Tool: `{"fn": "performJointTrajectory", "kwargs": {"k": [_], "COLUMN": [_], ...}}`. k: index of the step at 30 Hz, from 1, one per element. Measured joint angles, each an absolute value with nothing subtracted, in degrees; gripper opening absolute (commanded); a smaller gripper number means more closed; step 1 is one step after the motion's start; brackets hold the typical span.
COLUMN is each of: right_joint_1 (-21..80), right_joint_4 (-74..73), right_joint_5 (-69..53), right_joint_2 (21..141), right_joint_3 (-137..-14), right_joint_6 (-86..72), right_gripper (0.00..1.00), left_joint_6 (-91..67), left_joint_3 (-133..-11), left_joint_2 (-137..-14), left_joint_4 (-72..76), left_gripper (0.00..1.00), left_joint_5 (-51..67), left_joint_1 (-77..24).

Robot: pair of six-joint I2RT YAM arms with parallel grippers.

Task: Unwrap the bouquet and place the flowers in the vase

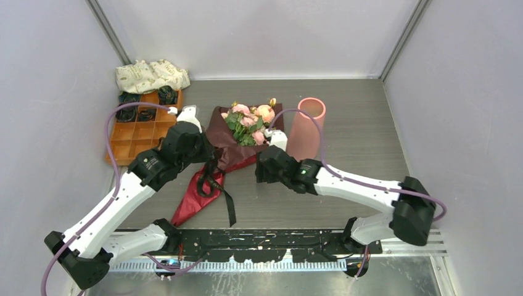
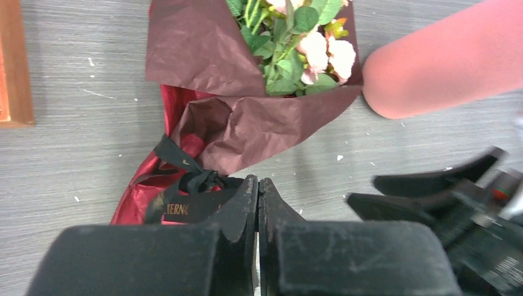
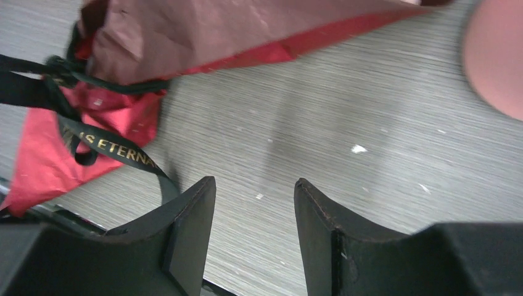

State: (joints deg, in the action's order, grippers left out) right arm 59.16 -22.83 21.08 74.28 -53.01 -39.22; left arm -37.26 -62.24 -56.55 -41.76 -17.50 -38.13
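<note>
The bouquet [image 1: 247, 123] lies on the table, its pink and peach flowers [image 2: 324, 52] pointing to the back, in maroon paper [image 2: 247, 123] over a red foil cone [image 1: 192, 200]. A black ribbon [image 2: 185, 206] is knotted at its waist. My left gripper [image 2: 258, 182] stands shut beside the knot, and the ribbon's lettered tail runs into its tips. My right gripper [image 3: 255, 185] hangs open over bare table to the right of the ribbon [image 3: 117, 151], holding nothing. The salmon vase [image 1: 306, 126] stands upright just right of the blooms.
An orange compartment tray [image 1: 132, 139] with several dark items sits at the back left, and a cream patterned cloth bundle [image 1: 151, 75] lies behind it. Grey walls close in both sides. A black rail [image 1: 265, 237] runs along the near edge.
</note>
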Motion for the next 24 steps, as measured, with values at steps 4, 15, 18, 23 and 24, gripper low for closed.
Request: {"fn": "performJointTrajectory", "kwargs": {"k": [4, 15, 18, 23, 24], "right_joint_1": [59.2, 59.4, 59.4, 59.4, 59.4], "right_joint_4": [-17.6, -9.5, -9.2, -9.2, -9.5], "right_joint_5": [17.1, 9.5, 9.0, 9.5, 9.8], "right_joint_2": [81.3, 96.7, 100.2, 105.3, 106.2], "right_joint_3": [-55.9, -65.6, -68.5, -73.4, -74.2], "right_joint_6": [-39.5, -41.2, -41.2, -41.2, -41.2], "right_gripper": [0.55, 0.55, 0.54, 0.54, 0.54], "left_joint_6": [-37.1, -35.7, -34.9, -32.7, -32.4], "left_joint_3": [-62.2, -68.7, -74.8, -84.1, -85.5], "left_joint_2": [-55.2, -51.6, -51.0, -48.2, -47.6], "left_joint_4": [-40.9, -41.0, -42.2, -44.2, -44.8], "left_gripper": [0.00, 0.00, 0.00, 0.00, 0.00], "left_joint_5": [-14.3, -9.9, -11.1, -14.9, -15.9], "left_joint_1": [-38.1, -38.1, -38.1, -38.1, -38.1]}}
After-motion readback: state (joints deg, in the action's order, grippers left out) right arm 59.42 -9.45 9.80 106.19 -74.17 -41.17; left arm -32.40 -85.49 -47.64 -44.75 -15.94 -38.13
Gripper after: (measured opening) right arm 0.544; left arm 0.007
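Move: The ribbon knot at the bouquet's neck lies about 17 cm to my right hand's left, 4 cm farther ahead and some 7 cm lower. From that hand the flowers are roughly 20 cm ahead and 3 cm left, the vase about 14 cm ahead and 15 cm right. My left hand already grips one ribbon end, with the knot some 16 cm below and 4 cm ahead of it; the orange tray is about 26 cm left and 17 cm ahead. I sweep my right hand some 15 cm left, easing a little forward and down, fingers kept about half open, to bring them over the dark paper edge beside the knot. Meanwhile my left hand stays shut on the ribbon and hauls it up about 20 cm away from the knot, slowly and then fast, drifting slightly back as its fingers tilt up some 25 degrees. ##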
